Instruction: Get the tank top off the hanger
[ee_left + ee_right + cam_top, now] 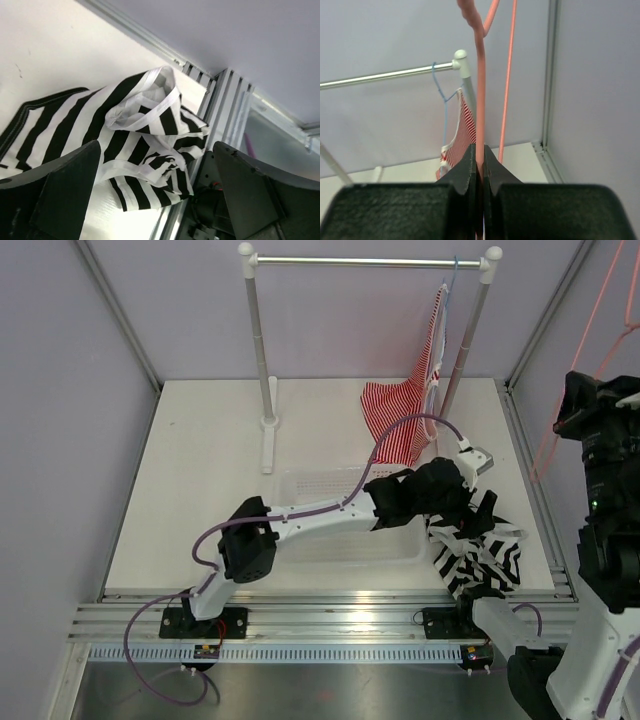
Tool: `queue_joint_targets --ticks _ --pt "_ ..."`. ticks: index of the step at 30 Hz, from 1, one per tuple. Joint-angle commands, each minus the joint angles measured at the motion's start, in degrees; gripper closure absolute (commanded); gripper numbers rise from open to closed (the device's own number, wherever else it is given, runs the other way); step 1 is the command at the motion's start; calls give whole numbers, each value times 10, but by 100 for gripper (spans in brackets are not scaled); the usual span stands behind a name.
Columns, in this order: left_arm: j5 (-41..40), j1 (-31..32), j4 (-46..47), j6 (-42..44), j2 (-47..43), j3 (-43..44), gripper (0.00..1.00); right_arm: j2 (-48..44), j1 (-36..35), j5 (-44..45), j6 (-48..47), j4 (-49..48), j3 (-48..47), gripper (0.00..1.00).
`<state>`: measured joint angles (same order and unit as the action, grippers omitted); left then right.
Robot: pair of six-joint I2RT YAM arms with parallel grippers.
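Note:
The black-and-white striped tank top (480,558) lies crumpled on the table at the front right, apart from the hanger. In the left wrist view the tank top (140,130) lies just beyond my open fingers. My left gripper (472,518) hovers over it, open and empty (157,195). My right gripper (568,418) is raised at the right wall and shut on the wire of the pink hanger (590,340). The right wrist view shows the hanger (481,100) pinched between the closed fingers (480,165), bare of cloth.
A clothes rack (370,260) stands at the back with a red-and-white striped top (405,415) on a light blue hanger (442,95). A clear plastic bin (300,478) sits under my left arm. Aluminium rails (320,615) edge the table front.

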<state>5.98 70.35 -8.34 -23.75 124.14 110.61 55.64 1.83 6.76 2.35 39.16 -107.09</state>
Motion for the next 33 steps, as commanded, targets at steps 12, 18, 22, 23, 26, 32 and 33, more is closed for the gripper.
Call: queue_joint_targets --ticks 12,18,22,23,26,32,33 --pt "-356 0 -149 -38 -387 -250 1 18 0 -306 130 231 -111 100" --pt "-483 -47 -309 -105 -487 -309 1 72 0 -381 162 233 -78 100" --pt "-486 -88 -345 -109 -554 -361 1 117 -2 -383 186 175 -20 100" --pt "-490 -95 -362 -109 -564 -370 1 123 -6 -369 192 143 -13 100" --pt "-501 -110 -407 -109 -601 -374 1 178 -71 -303 189 156 -47 100" --pt "-507 -137 -468 -96 -644 -372 1 325 -187 -178 160 200 -181 100" --pt "-505 -139 -472 -94 -646 -370 1 337 -190 -170 160 198 -202 100"
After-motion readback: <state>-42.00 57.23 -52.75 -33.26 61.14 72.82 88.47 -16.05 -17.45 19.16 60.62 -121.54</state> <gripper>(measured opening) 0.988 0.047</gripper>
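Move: The pink hanger, already bare, stays pinched in the right hand's shut fingers; from there the white basket's middle lies about 33 cm left, 6 cm ahead and 53 cm below. The red-striped top hangs some 36 cm ahead, 17 cm left and 35 cm lower. From the open left hand the basket is about 24 cm left, 10 cm ahead and 17 cm down; the black-striped tank top lies 8 cm to its right, level with it and 18 cm below. The empty hanger, kept in the right hand's grip, is first drawn back about 5 cm, then swung left, down and forward towards the space over the basket, the fingers turning left and tipping down. The left hand, still wide open, sweeps some 45 cm left, away from the tank top and across the basket's near side, rising then easing down slightly and turning about 60 degrees counter-clockwise. ##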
